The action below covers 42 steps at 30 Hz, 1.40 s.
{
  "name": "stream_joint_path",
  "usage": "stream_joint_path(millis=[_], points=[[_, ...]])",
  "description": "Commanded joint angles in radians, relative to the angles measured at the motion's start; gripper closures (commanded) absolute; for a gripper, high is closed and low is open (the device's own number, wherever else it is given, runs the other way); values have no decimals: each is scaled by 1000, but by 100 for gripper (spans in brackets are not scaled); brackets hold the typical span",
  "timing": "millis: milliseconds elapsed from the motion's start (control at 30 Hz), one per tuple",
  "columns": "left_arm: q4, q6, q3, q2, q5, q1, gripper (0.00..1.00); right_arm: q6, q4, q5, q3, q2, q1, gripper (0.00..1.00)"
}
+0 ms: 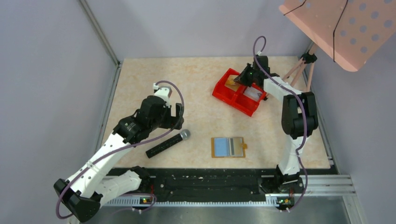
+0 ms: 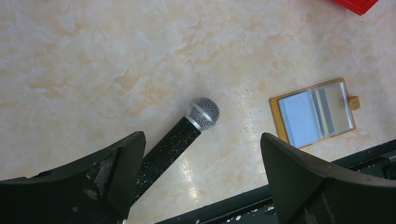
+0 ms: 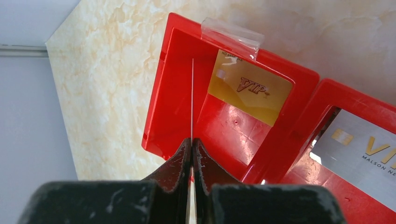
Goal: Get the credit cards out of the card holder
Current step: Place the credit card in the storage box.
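Observation:
The card holder (image 1: 228, 147) (image 2: 313, 113) lies open and flat near the table's front edge, tan outside, light blue and grey inside. My right gripper (image 3: 192, 140) (image 1: 243, 77) is shut on a thin credit card (image 3: 192, 93), seen edge-on as a white line, over the left compartment of the red tray (image 3: 175, 84) (image 1: 223, 95). A gold credit card (image 3: 250, 86) leans in that compartment. A grey credit card (image 3: 359, 149) lies in the right one. My left gripper (image 2: 201, 137) (image 1: 167, 111) hangs open above the table, holding nothing.
A black microphone (image 1: 168, 143) (image 2: 180, 137) with a silver mesh head lies under my left gripper, left of the card holder. A clear strip of tape (image 3: 231, 35) sticks to the tray's far rim. A pink pegboard (image 1: 336, 28) on a stand overhangs the back right corner.

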Motion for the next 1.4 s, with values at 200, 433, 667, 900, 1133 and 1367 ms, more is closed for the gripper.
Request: stream_joint_path(millis=[200,433,667,900,1133,1367], points=[[39,21,-6,-26,16,2,1,46,-12,43,91,56,-6,100],[43,22,-9,-37,11,1,1,62,-42,70,133,91,-8,98],[43,22,-11,-40,14,2,2,84,-52,84,156,110,-11,88],[45,23,-14,-50,7,2,2,89,-60,92,164,123,-14,85],[44,24,-15,-50,7,1,2,90,-75,104,180,134,-20,82],[47,24,-15,-56,10,2,2,86,-87,114,204,148,-22,79]])
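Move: Reaching over the storage box's gold-card compartment, the right hand holds a yellow credit card; the compartment's middle lies about 2 cm ahead, 1 cm right and 7 cm below. The gold VIP card inside is some 4 cm ahead and 2 cm right; the clear tape on the far rim about 7 cm ahead and 2 cm right. The silver card lies roughly 12 cm right, 1 cm back. From the left hand, the compartment is some 27 cm ahead and 20 cm right. Lowering the pinched card into the gold-card compartment, the right hand eases forward and down about 2 cm, then parts its shut fingers a little to release the card. While they go on opening it creeps farther forward and slightly right, about 3 cm forward in all, bobbing up briefly and settling near 3 cm lower, with some 10 degrees of clockwise turn and downward tip. ##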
